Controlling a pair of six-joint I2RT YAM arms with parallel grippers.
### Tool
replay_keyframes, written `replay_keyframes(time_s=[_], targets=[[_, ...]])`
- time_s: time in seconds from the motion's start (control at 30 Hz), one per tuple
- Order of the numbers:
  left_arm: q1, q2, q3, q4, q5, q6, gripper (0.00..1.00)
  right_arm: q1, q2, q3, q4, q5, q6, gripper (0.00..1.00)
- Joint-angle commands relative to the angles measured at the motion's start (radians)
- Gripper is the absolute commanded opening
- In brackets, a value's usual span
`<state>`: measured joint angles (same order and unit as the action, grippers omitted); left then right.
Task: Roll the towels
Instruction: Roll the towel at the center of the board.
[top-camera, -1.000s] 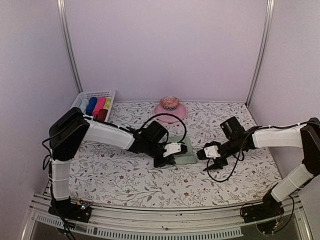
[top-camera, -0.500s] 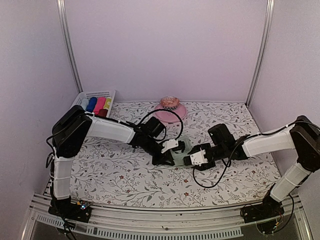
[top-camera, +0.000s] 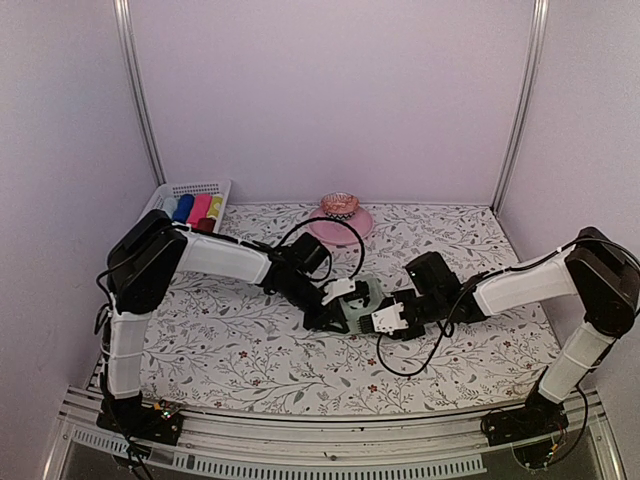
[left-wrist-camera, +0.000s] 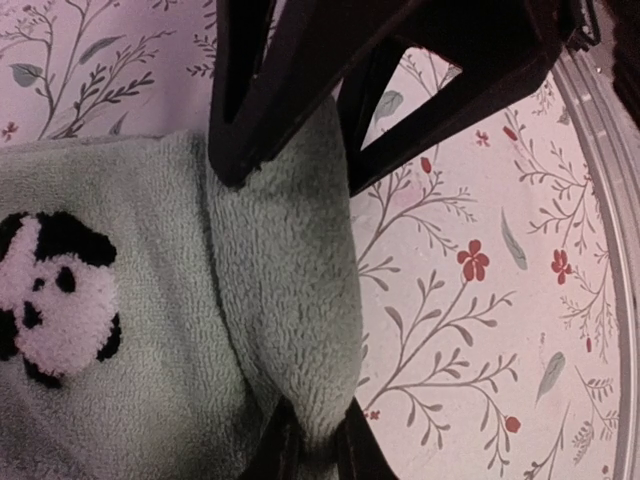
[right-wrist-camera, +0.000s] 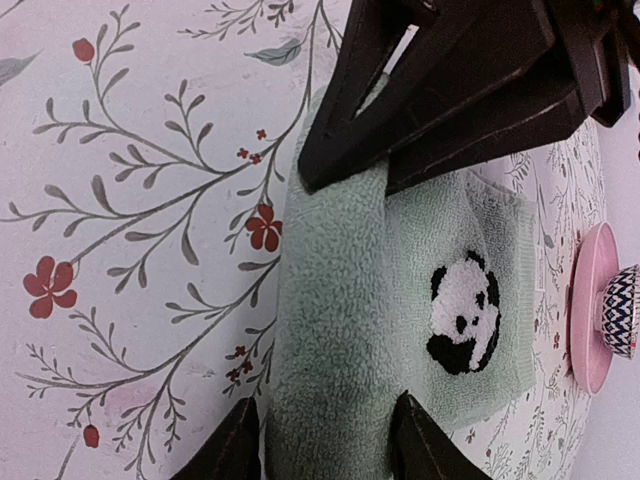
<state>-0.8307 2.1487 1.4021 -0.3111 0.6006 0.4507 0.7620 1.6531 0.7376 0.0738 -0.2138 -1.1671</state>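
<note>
A pale sage green towel (top-camera: 362, 296) with a black-and-white panda motif (left-wrist-camera: 55, 290) lies mid-table on the floral cover, its near edge turned into a thick roll (left-wrist-camera: 285, 300). My left gripper (left-wrist-camera: 312, 455) is shut on one end of that roll. My right gripper (right-wrist-camera: 325, 445) straddles the other end of the roll (right-wrist-camera: 330, 330), open, with a finger on each side of it. In the top view the two grippers, left (top-camera: 335, 315) and right (top-camera: 385, 320), face each other across the towel. A dark red-brown roll (top-camera: 205, 229) lies in the basket.
A white basket (top-camera: 172, 190) at the back left holds blue, pink and yellow rolls. A pink plate (top-camera: 340, 222) with a patterned bowl (top-camera: 339, 205) stands behind the towel. The table's metal front rail (left-wrist-camera: 600, 200) runs well in front of the left gripper.
My right arm has swung left to the green towel and its jaws have narrowed around the rolled edge. My left gripper has kept its hold and turned a little, staying in nearly the same place.
</note>
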Motion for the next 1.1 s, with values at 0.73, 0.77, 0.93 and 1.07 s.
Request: replay_keyframes(time_s=[0.73,0.77,0.93,1.07], targets=[[0.015,-0.123,-0.155,0.109,-0.102,-0.066,0.45,-0.021,0.115,0.19,-0.3,-0.1,0.064,0.06],[0.014,-0.153,-0.187,0.146,-0.119,-0.075,0.47,-0.031,0.122,0.203,-0.323,-0.116,0.068,0.06],[-0.006,-0.296,-0.327,0.301,-0.225,-0.075,0.58,-0.074,0.17,0.297,-0.469,-0.2,0.085,0.06],[-0.051,-0.353,-0.407,0.395,-0.339,-0.024,0.61,-0.093,0.241,0.39,-0.59,-0.248,0.098,0.07]])
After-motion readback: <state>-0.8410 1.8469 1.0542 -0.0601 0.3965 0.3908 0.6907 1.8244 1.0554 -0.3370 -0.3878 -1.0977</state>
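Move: The towel's near rolled edge lies crosswise between the hands. Its left end is still pinched in the left fingers; its right end sits between the right hand's half-open fingers. The roll's middle is level with both, about 4 cm right of the left hand and 3 cm left of the right. From the right hand, the flat panda part lies some 6 cm ahead and 3 cm left, the pink plate roughly 25 cm ahead and 5 cm left, both about 1 cm lower. Barely shifting, the right hand closes its fingers on the right end of the roll, then tilts some 20 degrees, its wrist swinging forward over the fingertips to roll the edge onward. Once that grip is shut, the left hand, already opening, lets go of the left end and draws off about 5 cm to the left and up, to a bit over half open. ##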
